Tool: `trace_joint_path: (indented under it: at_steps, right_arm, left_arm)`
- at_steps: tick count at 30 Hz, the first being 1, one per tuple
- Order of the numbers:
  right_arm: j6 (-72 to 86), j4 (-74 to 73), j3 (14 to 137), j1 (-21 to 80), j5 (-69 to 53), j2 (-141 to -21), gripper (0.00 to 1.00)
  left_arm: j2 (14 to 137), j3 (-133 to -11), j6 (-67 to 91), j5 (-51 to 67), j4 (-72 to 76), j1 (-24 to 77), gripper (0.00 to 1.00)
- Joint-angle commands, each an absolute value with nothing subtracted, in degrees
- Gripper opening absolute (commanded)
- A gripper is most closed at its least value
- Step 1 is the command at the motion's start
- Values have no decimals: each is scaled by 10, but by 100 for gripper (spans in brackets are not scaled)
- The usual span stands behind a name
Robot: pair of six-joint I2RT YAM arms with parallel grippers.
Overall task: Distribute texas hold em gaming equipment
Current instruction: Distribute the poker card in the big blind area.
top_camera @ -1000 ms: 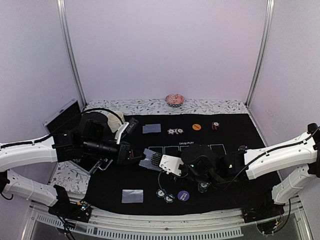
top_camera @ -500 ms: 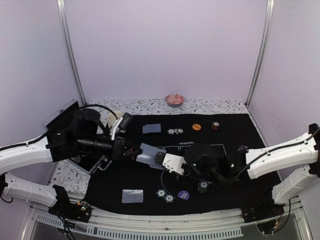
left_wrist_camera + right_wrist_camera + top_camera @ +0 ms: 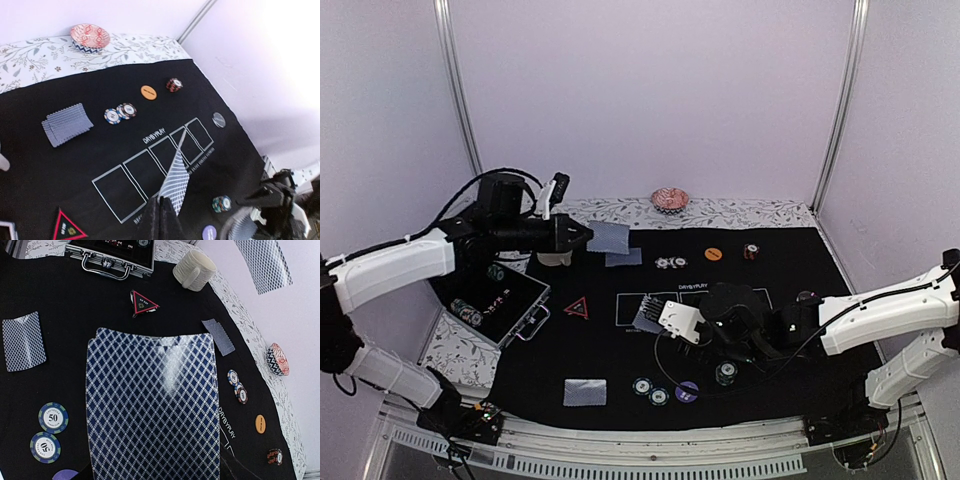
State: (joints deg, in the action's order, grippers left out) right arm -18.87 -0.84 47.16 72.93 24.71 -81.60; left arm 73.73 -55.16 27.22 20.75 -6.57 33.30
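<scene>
My left gripper [image 3: 588, 238] is raised over the mat's far left, shut on one blue-grey-backed playing card [image 3: 611, 237]; the wrist view shows that card [image 3: 175, 180] edge-on, pinched between the fingers [image 3: 152, 222]. My right gripper [image 3: 660, 321] hovers over the mat's middle, holding the deck [image 3: 649, 318], which fills its view [image 3: 152, 410]. Card piles lie at far [image 3: 623, 257] and near left [image 3: 584, 392]. Poker chips [image 3: 670, 263], an orange button [image 3: 713, 254], a purple button [image 3: 687, 392] and the red-outlined triangle [image 3: 577, 308] rest on the mat.
An open metal case [image 3: 500, 300] holding chips sits at the left edge. The cream mug [image 3: 195, 269] stands behind it, partly hidden by my left arm in the top view. A pink dish [image 3: 670, 199] sits at the back. Near chips [image 3: 650, 391] lie beside the purple button.
My left gripper drew one card off the deck, then rose and swung back to the far left with it, uncovering the case and triangle. The right gripper shifted slightly right with the deck.
</scene>
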Motion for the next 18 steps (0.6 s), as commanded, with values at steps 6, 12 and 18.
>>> trace_joint_path:
  at_steps: [6,12,18]
  right_arm:
    - [-172,-5,460,726,247,-778,56]
    - [-172,-17,466,725,248,-775,55]
    - [-169,-27,469,725,248,-771,55]
  left_arm:
    - [1069,-773,246,206,-36,275,0]
    - [1223,-885,259,219,-55,263,0]
    - [1272,-911,262,214,-63,259,0]
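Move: The left gripper, with a card pinched in it, is still high. The cards already lying in the big blind area are about 24 cm ahead of it, 6 cm to its right and 25 cm below. The white mug stands some 17 cm left of those cards and level with them; the pair of blue-white chips lies about 13 cm right of them, 2 cm nearer. From the right hand, which holds the deck, those cards are roughly 34 cm ahead, 9 cm left and 15 cm lower. Swing the left gripper forward about 18 cm towards the cards lying in the big blind area, dropping about as far: mostly forward at first, then steepening into a descent as the reach slows. Tip the fingers some 15 degrees further down and keep them shut on the card. ##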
